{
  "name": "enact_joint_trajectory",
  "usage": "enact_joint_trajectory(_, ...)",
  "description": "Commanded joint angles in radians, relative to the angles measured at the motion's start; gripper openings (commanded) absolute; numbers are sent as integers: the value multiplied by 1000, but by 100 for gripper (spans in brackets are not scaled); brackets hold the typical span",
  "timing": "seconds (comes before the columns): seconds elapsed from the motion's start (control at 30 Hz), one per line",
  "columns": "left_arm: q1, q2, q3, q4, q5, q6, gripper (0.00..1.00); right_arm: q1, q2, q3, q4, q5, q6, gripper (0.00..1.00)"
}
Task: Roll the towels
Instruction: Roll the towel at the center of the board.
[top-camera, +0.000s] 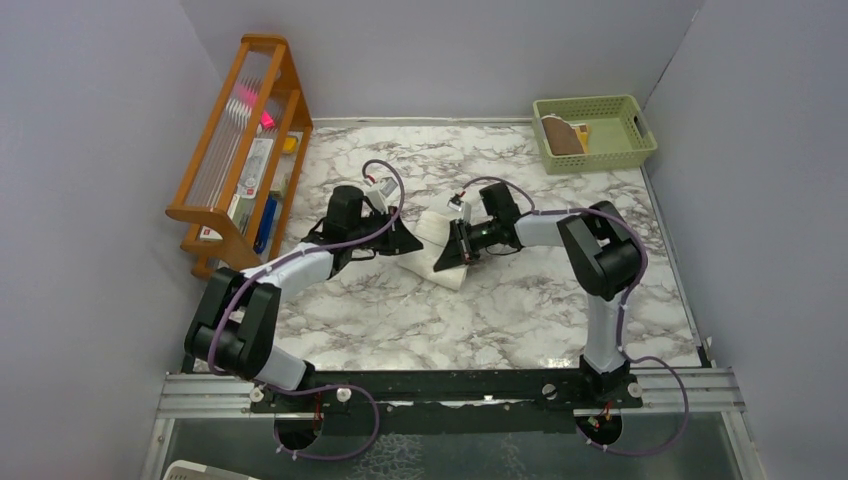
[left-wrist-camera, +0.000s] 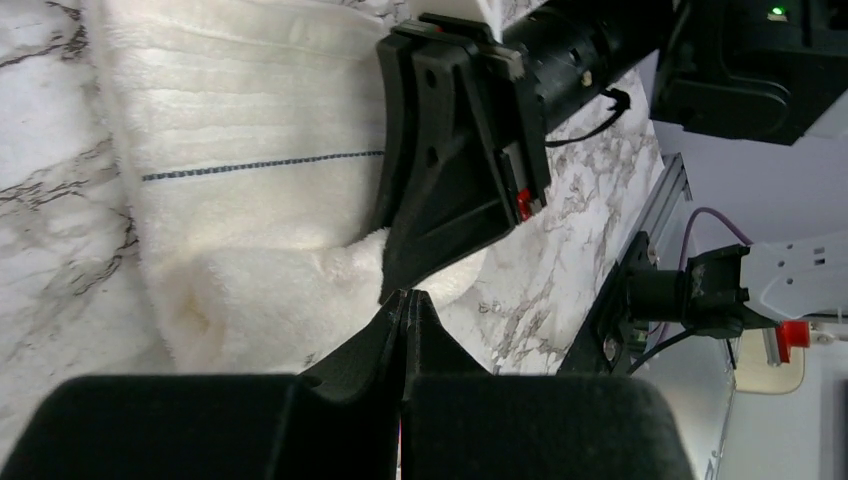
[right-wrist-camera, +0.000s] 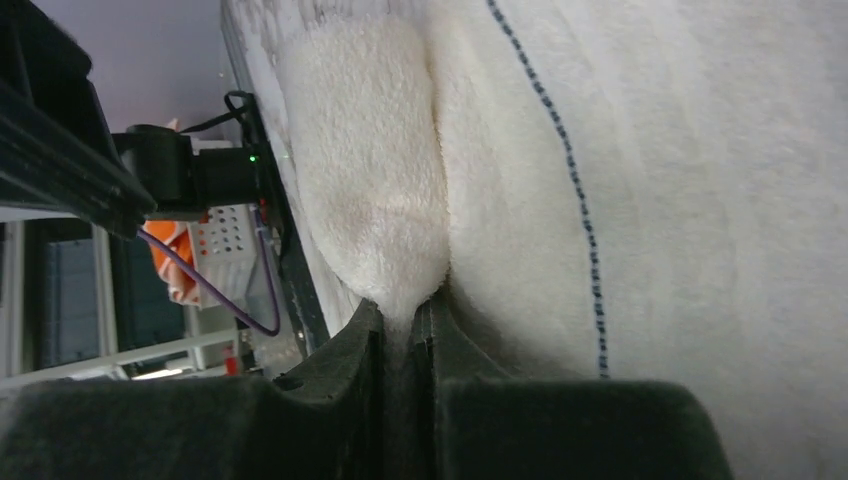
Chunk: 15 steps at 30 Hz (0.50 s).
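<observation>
The cream towel (top-camera: 432, 229) lies partly rolled in the middle of the marble table, between both grippers. In the right wrist view the right gripper (right-wrist-camera: 405, 312) is shut on a pinched fold of this cream towel (right-wrist-camera: 370, 150), next to a flat layer with a dark stitched line. The left gripper (left-wrist-camera: 407, 296) is shut with nothing between its fingers, its tips at the towel's (left-wrist-camera: 250, 180) fluffy edge and close to the right gripper's black body (left-wrist-camera: 450, 170). From above, the left gripper (top-camera: 405, 241) and right gripper (top-camera: 450, 256) flank the towel. A brown towel (top-camera: 563, 135) sits in the basket.
A green basket (top-camera: 642, 131) stands at the back right corner. A wooden rack (top-camera: 240, 150) with pens and small items leans along the left wall. Grey walls enclose the table on three sides, and a metal rail (top-camera: 450, 390) runs along the near edge.
</observation>
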<state>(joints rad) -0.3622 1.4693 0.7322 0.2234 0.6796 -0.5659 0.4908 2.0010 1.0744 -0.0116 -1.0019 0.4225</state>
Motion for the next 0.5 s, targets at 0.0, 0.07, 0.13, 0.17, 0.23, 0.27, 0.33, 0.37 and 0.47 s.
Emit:
enact_joint_trajectory(0.0, -22, 2, -11, 52, -26, 13, 0, -27, 61, 28, 72, -77, 96, 1)
enact_joint_trajectory(0.07, -26, 28, -12, 69, -22, 11, 0, -38, 88, 25, 92, -80, 118, 1)
enact_joint_trajectory(0.13, -29, 60, -11, 85, -10, 8, 0, -45, 106, 21, 115, -84, 140, 1)
enact_joint_trajectory(0.17, -30, 78, -11, 95, -1, 3, 0, -46, 113, 22, 119, -84, 144, 1)
enact_joint_trajectory(0.23, -35, 119, -14, 122, 6, -6, 0, -46, 122, 23, 122, -81, 149, 1)
enact_joint_trajectory(0.27, -37, 146, -17, 135, 5, -10, 0, -47, 127, 24, 128, -82, 153, 1)
enact_joint_trajectory(0.33, -40, 187, -26, 164, -3, -16, 0, -47, 131, 24, 131, -81, 156, 1)
enact_joint_trajectory(0.37, -40, 206, -31, 183, -8, -21, 0, -49, 133, 24, 130, -80, 156, 1)
enact_joint_trajectory(0.47, -41, 280, -22, 212, -21, -32, 0, -49, 133, 25, 130, -75, 150, 1)
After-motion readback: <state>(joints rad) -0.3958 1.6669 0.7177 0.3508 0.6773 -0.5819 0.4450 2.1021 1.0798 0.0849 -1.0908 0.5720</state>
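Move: From my closed left hand, the middle of the white towel's roll is roughly 10 cm below, about 2 cm to the right and 1 cm back. The unrolled part of the towel is centred about 6 cm ahead, 4 cm right and 11 cm below that hand. My right fingers already pinch the roll, whose middle is about 1 cm to their left, 1 cm back and 1 cm below. I bring my closed left hand down about 5 cm towards the roll, beside my right fingertips, easing slightly right and tipping the fingers a little on the way. My right hand keeps its pinch on the towel and finishes its twist, some 10 degrees more with the top going forward, while it sinks and edges forward by about a centimetre. ##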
